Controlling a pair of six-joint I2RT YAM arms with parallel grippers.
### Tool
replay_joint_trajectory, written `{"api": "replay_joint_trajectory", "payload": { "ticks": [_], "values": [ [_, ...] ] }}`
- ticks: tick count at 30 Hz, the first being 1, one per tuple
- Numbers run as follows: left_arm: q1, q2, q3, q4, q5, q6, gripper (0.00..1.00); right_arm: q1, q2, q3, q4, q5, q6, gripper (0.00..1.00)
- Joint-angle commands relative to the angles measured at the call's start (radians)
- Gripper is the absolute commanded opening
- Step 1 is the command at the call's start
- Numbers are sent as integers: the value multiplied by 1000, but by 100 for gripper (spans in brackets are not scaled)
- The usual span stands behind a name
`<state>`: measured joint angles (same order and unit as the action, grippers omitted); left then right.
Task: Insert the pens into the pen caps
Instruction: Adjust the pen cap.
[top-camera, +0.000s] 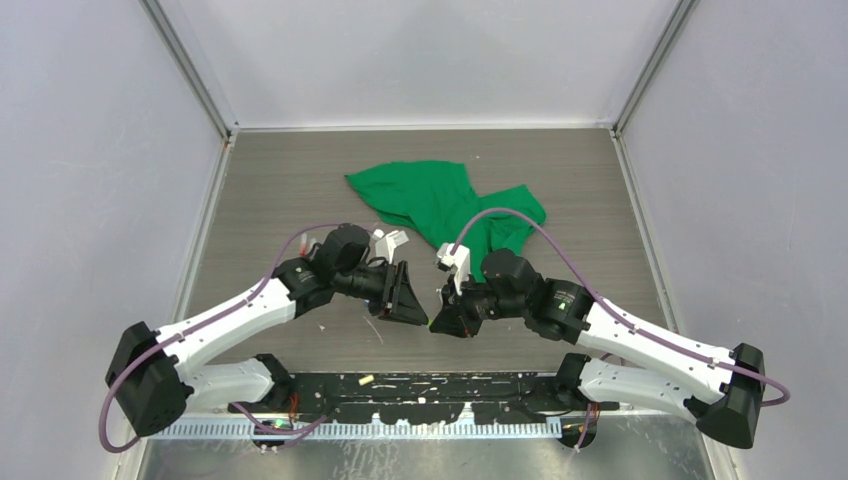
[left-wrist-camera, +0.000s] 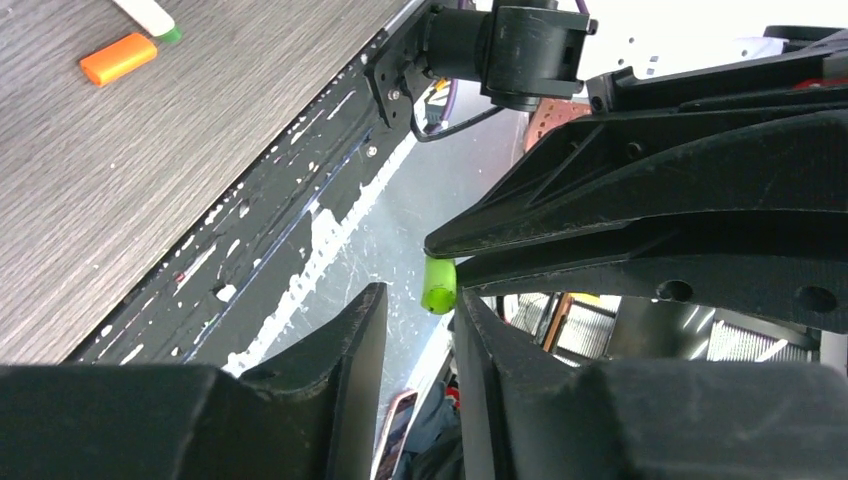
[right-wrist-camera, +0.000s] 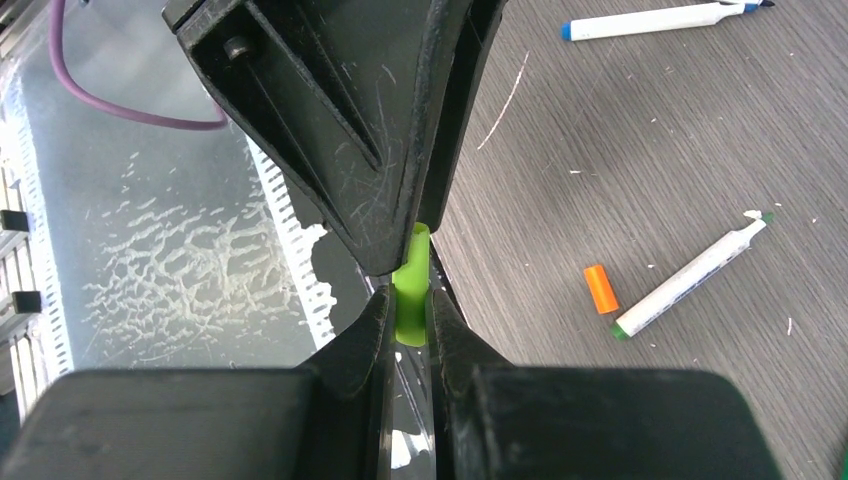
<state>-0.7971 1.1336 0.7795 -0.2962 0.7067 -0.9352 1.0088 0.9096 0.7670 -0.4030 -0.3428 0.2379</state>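
Observation:
My right gripper (right-wrist-camera: 409, 293) is shut on a bright green pen cap (right-wrist-camera: 411, 285), held in the air over the table's near edge. My left gripper (left-wrist-camera: 420, 296) faces it tip to tip. Its jaws stand apart with a gap wider than the cap, and the green cap (left-wrist-camera: 438, 285) sits just past its tips against the right finger (left-wrist-camera: 480, 330). In the top view both grippers meet around the cap (top-camera: 430, 322). On the table lie a white pen with green ends (right-wrist-camera: 690, 275), an orange cap (right-wrist-camera: 600, 288) beside it, and a blue-ended pen (right-wrist-camera: 650, 20).
A crumpled green cloth (top-camera: 440, 205) lies at the back middle of the table. The black rail with white flecks (left-wrist-camera: 300, 220) runs along the near edge under the grippers. Grey walls close in both sides and the back.

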Motion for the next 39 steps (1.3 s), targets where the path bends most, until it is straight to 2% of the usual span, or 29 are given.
{"api": "replay_joint_trajectory", "payload": {
  "ticks": [1, 7, 11, 12, 15, 16, 20, 25, 32, 34, 39],
  "values": [
    [-3, 12, 19, 76, 29, -22, 28, 6, -3, 52, 56, -36, -10, 7],
    [-10, 27, 16, 90, 46, -31, 18, 6, 6, 51, 57, -39, -15, 7],
    [-14, 26, 12, 111, 59, -42, 4, 6, 7, 51, 51, -20, -16, 8],
    [-13, 22, 6, 133, 63, -55, 2, 6, 0, 47, 50, 5, -11, 15],
    [-14, -7, -45, 244, 45, -118, 0, 6, -41, 18, 80, 98, 34, 48],
    [-14, -25, -69, 288, 19, -139, 0, 7, -62, 2, 103, 133, 64, 56],
    [-14, -117, -175, 521, -139, -232, 0, 5, -161, -122, 285, 249, 259, 69],
    [-13, -198, -264, 727, -299, -296, 0, 6, -299, -348, 680, 265, 534, 74],
    [-12, -243, -298, 799, -304, -335, 0, 5, -315, -496, 1081, 236, 745, 72],
    [-12, -249, -296, 793, -284, -334, 0, 6, -323, -518, 1125, 255, 775, 71],
    [-13, -261, -297, 795, -249, -346, 0, 4, -387, -527, 1081, 308, 761, 71]
  ]
}}
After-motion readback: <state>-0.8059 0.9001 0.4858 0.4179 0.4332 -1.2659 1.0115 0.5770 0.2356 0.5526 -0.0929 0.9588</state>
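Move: Right between the fingertips, the green pen cap is still pinched by the right hand, its middle some 1 cm to that hand's left, and about 2 cm to the right of and 1 cm below the left hand's point, level in reach with both. On the table roughly 17 cm below lie the orange cap, about 5 cm ahead and 4 cm right of the left hand, and the green-ended pen, some 9 cm ahead and 5 cm right of it. Closing on the green cap's free end, the left fingers pinch it while the right hand holds it still; then the right fingers spread wide and let go. Both hands rise about 7 cm, the left also going 4 cm forward as its fingers tilt up towards level and swing forward, the emptied right rolling its fingers upward by some 50 degrees. ##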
